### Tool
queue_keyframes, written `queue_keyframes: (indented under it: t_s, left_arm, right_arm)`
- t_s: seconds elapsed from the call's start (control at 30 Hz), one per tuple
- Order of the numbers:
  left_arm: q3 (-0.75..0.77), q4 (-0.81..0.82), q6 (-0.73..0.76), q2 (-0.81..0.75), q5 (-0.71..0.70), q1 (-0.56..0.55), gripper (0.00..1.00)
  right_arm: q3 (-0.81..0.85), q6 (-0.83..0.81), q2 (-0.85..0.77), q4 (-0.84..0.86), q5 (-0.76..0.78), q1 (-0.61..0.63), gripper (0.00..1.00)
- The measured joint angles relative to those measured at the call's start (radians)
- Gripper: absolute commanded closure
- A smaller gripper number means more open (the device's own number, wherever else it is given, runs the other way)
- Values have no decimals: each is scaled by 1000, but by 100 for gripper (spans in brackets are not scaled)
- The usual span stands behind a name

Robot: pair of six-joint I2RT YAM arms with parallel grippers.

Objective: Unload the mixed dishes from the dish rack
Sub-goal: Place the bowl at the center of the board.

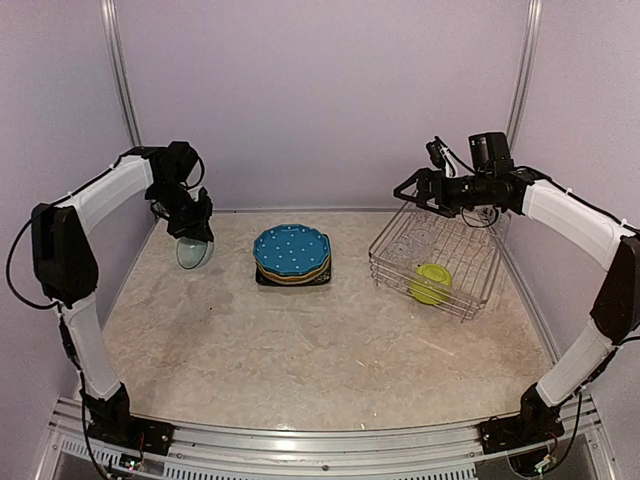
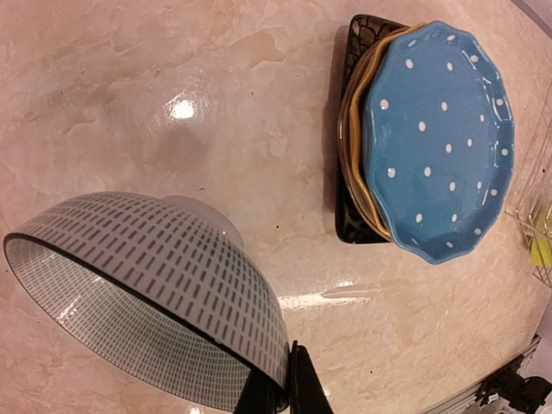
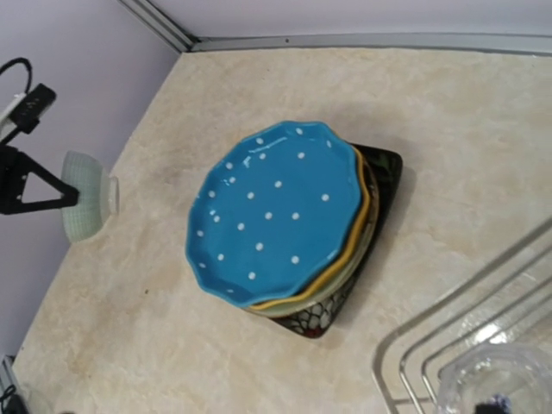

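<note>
My left gripper (image 1: 196, 228) is shut on the rim of the pale grey-green bowl (image 1: 193, 251), held tilted above the table at the far left. In the left wrist view my fingers (image 2: 304, 390) pinch the bowl (image 2: 147, 293) at its rim. The blue white-dotted plate (image 1: 291, 250) tops a stack on the black square plate (image 2: 349, 226), with a yellow plate edge (image 3: 363, 222) between. The dish rack (image 1: 385, 268) stands at the right and holds the lime-green bowl (image 1: 431, 284) and a clear glass (image 3: 492, 379). My right gripper (image 1: 408, 195) hovers over the rack's far-left corner, empty and apparently open.
The plate stack (image 3: 285, 216) sits mid-table between the two arms. Purple walls close the back and both sides. The rack's wire rim (image 3: 412, 347) shows at the lower right of the right wrist view.
</note>
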Motion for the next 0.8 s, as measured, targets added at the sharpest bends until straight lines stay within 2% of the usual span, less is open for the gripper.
queue_keyframes:
  t_s: [0.4,0.8]
  left_arm:
    - [162,-77,50,229,-69,-27,100]
    - [220,-87,72,347,-74,-74,97]
  right_arm:
    - [0,-13,1,-29,21,-7,2]
    - [9,-12,25,-50,21,-9,3]
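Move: The bowl, already held by its rim in the left fingers, goes to the bare tabletop just left of the plate stack; its resting place there is almost straight below the left hand, about 13 cm down. The stack of plates stands some 18 cm to the hand's right, 6 cm farther out and 12 cm lower, with the black tray beneath it about 14 cm down. From the right hand the spot lies around 42 cm left, level with it, and about 24 cm lower. The bowl is carried down towards the tabletop beside the plate stack by the left hand, about 9 cm in all, edging a couple of centimetres forward at first and then some 3 cm right, towards the plates. The wrist turns roughly 15 degrees, bringing the fingers nearer to straight down, and they keep their pinch on the rim; the descent slows near the end. ##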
